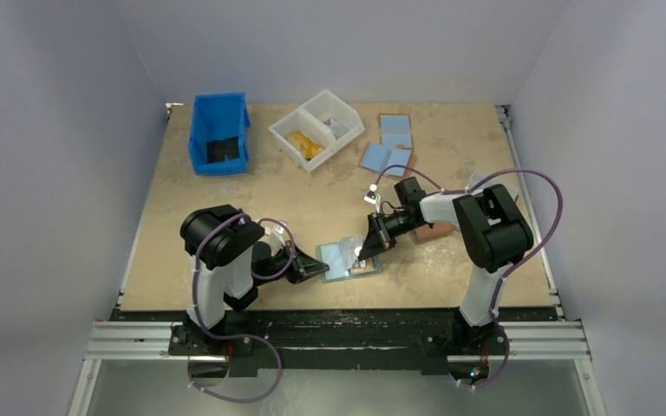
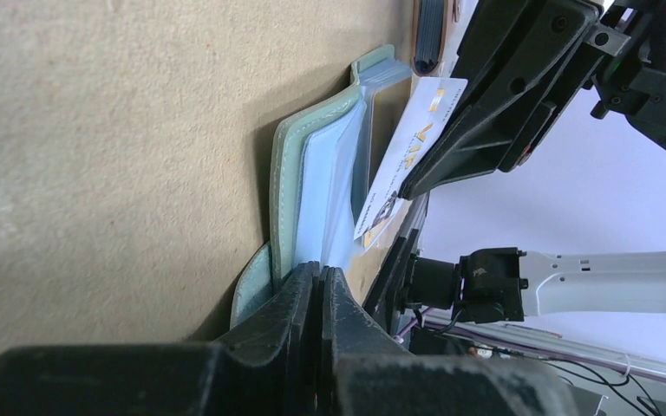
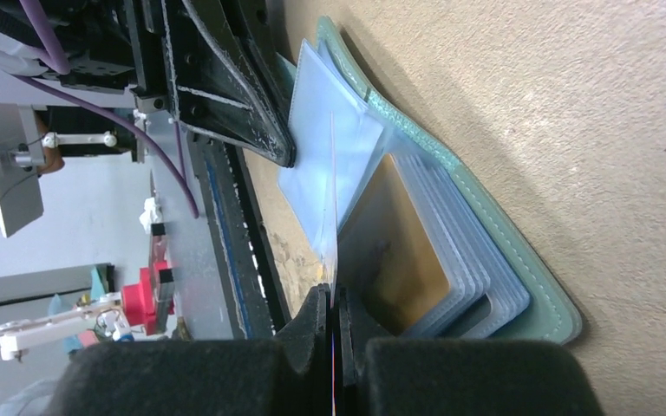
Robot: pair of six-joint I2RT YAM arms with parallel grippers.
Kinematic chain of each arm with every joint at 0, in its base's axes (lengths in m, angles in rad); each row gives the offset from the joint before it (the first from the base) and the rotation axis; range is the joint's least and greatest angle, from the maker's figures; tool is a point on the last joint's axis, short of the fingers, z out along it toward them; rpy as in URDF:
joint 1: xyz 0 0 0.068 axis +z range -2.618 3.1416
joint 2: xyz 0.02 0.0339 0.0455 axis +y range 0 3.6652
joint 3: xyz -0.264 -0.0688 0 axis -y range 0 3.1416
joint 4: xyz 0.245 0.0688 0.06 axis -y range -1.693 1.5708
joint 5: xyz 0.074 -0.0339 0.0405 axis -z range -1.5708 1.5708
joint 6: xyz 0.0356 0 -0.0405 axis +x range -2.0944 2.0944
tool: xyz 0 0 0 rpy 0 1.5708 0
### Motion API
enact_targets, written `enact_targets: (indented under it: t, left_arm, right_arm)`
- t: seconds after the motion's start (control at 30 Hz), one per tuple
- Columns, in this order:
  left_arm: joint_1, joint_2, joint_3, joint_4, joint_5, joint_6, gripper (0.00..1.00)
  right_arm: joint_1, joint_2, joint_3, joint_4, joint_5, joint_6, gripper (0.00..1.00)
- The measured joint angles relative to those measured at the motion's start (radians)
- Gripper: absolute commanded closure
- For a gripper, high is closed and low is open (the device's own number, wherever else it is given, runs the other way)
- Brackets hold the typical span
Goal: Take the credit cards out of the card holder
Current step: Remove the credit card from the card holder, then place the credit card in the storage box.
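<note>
The teal card holder (image 1: 340, 261) lies open on the table near the front edge, its clear sleeves fanned out (image 3: 451, 260). My left gripper (image 2: 321, 279) is shut on a clear sleeve at the holder's left edge (image 2: 288, 182). My right gripper (image 3: 330, 299) is shut on a thin credit card seen edge-on (image 3: 333, 199). In the left wrist view that card is white with yellow marks (image 2: 403, 160) and stands tilted up from the sleeves. A tan-orange credit card (image 3: 403, 247) sits inside a sleeve. In the top view the two grippers (image 1: 319, 270) (image 1: 362, 251) are a little apart at the holder.
A blue bin (image 1: 218, 134) and a white two-part tray (image 1: 316, 130) stand at the back. Flat light-blue-and-brown wallets (image 1: 390, 143) lie at the back right. A salmon-pink wallet (image 1: 436, 230) lies under the right arm.
</note>
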Motion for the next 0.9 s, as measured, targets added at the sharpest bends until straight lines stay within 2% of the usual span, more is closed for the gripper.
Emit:
enact_targets:
  t: [0.57, 0.77, 0.9]
  left_arm:
    - [0.006, -0.075, -0.077, -0.002, -0.042, 0.007, 0.78]
    - [0.006, -0.130, -0.098, -0.014, -0.076, 0.040, 0.76]
    - [0.010, -0.222, -0.106, -0.040, -0.114, 0.078, 0.76]
  right_arm:
    - [-0.002, -0.124, 0.017, -0.106, 0.064, -0.161, 1.00]
    - [-0.005, -0.163, 0.030, -0.147, 0.063, -0.225, 1.00]
    - [-0.005, -0.194, 0.039, -0.185, 0.060, -0.276, 1.00]
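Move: The right hand already pinches a card just over the green card holder. The holder's middle lies about 3 cm to its left, level fore and aft and 3 cm below. The gold VIP card in the right pockets is some 1 cm left, 1 cm nearer and 2 cm below; the brown card holder is 15 cm right and 6 cm farther out. From the left hand, at the pale left sleeve, the holder's middle lies 6 cm right, 1 cm ahead, about level. Still pinching the card, the right hand lifts it up and away from the card holder's right pockets, rising about 4 cm with a slight shift to the right and rolling some 20 degrees so its forward side comes up. The left fingers open part-way and come free of the pale sleeve, the hand drawing about 2 cm left along the table before rising nearly 3 cm. ##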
